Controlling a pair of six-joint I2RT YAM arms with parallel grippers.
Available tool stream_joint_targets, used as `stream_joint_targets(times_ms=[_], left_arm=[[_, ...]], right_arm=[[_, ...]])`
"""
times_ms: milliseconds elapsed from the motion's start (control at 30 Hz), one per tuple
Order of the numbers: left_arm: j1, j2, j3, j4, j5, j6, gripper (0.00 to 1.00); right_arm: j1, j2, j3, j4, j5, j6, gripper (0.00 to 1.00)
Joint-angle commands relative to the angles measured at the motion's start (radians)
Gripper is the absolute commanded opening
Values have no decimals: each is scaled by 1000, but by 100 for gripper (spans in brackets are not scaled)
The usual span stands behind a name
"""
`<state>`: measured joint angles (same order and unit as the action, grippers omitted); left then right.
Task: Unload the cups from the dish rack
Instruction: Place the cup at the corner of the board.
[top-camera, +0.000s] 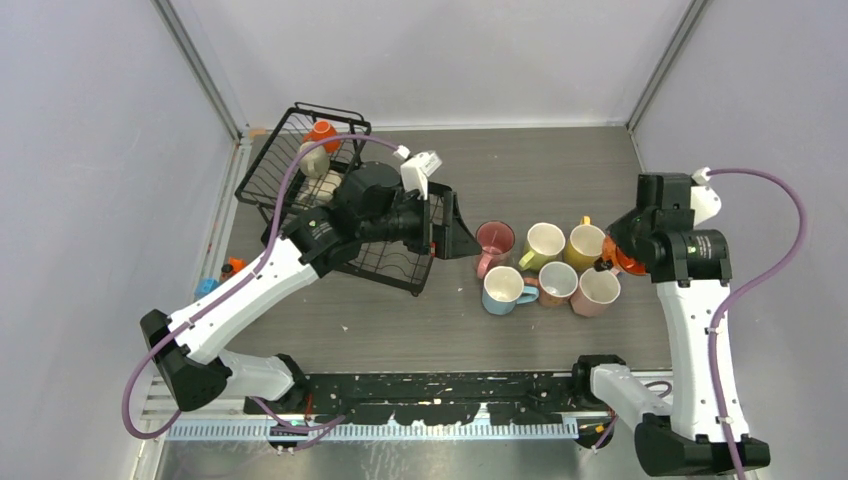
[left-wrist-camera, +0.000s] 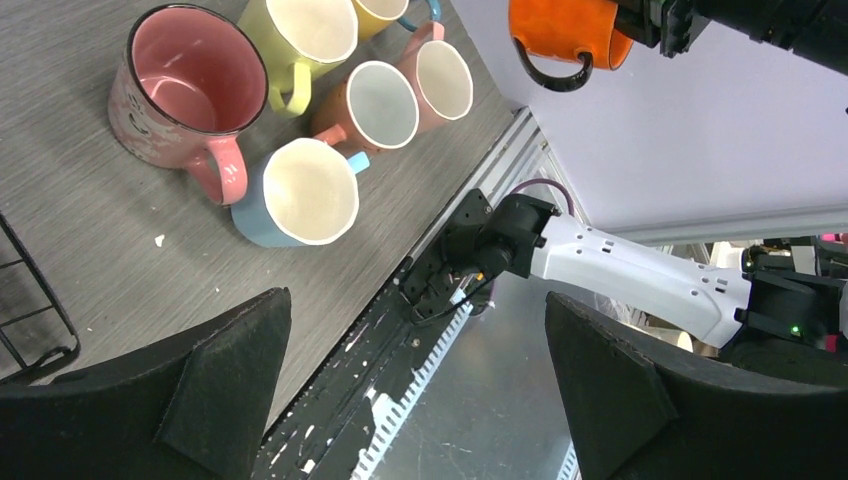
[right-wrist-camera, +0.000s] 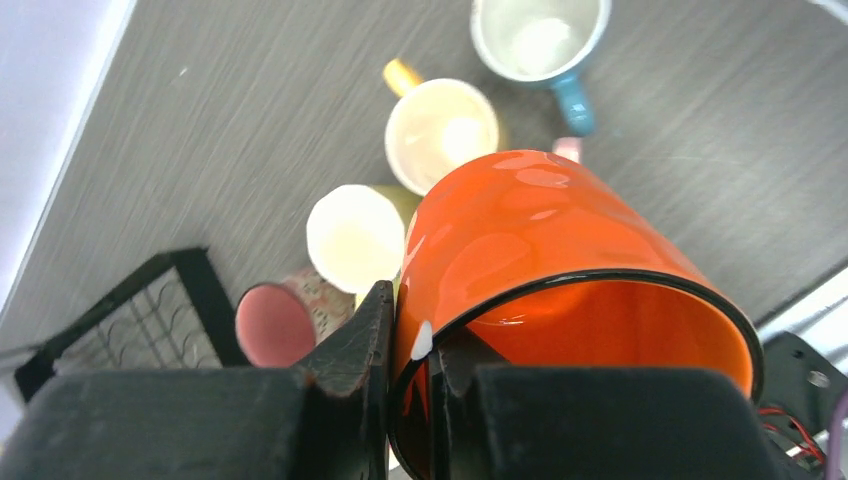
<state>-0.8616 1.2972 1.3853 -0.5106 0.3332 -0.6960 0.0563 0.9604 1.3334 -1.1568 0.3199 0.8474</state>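
The black wire dish rack (top-camera: 285, 170) stands at the far left, with an orange mug (top-camera: 323, 133) and a beige mug (top-camera: 315, 160) in its basket. Several cups stand grouped mid-table: pink (top-camera: 494, 240), yellow-green (top-camera: 542, 243), yellow (top-camera: 585, 243), light blue (top-camera: 503, 290), brown (top-camera: 557, 282) and pale pink (top-camera: 597, 292). My left gripper (top-camera: 462, 237) is open and empty, just left of the pink cup (left-wrist-camera: 185, 85); its jaws (left-wrist-camera: 415, 390) stand wide apart. My right gripper (top-camera: 618, 258) is shut on the rim of an orange mug (right-wrist-camera: 540, 230), held above the right side of the group.
The rack's corner shows in the right wrist view (right-wrist-camera: 150, 310). Small orange (top-camera: 232, 266) and blue (top-camera: 207, 286) items lie at the table's left edge. The black base rail (top-camera: 440, 395) runs along the near edge. Grey walls enclose the table.
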Motion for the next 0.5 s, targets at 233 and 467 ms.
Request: stream_joint_targets(times_ms=[233,467], left_arm=[[-14,-7,40,1,83,11,100],[-33,6,55,-56,101,19,100]], right_arm=[[-213,35,55,-38,147,-92,1],[-421,43,-38,30,66,-143,1]])
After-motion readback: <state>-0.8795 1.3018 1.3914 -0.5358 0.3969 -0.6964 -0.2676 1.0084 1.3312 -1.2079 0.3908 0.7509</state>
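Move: Some 9 cm to the right hand's right, 2 cm back and 27 cm below is the empty near-right corner of the board, where the held orange cup is bound. The pink cup stands straight to the right hand's near side, about 1 cm back and 23 cm lower; the blue cup is 9 cm ahead and 6 cm right, the yellow cup 8 cm ahead and 3 cm left. From the left hand the corner lies about 44 cm right and 2 cm ahead. Swinging the still-pinched orange cup to the right, the right arm carries it about 9 cm towards the open corner, easing back some 3 cm and sinking about 2. The wrist turns clockwise by roughly 15 degrees and tips slightly further down, the fingers keeping their hold on the cup's wall. ##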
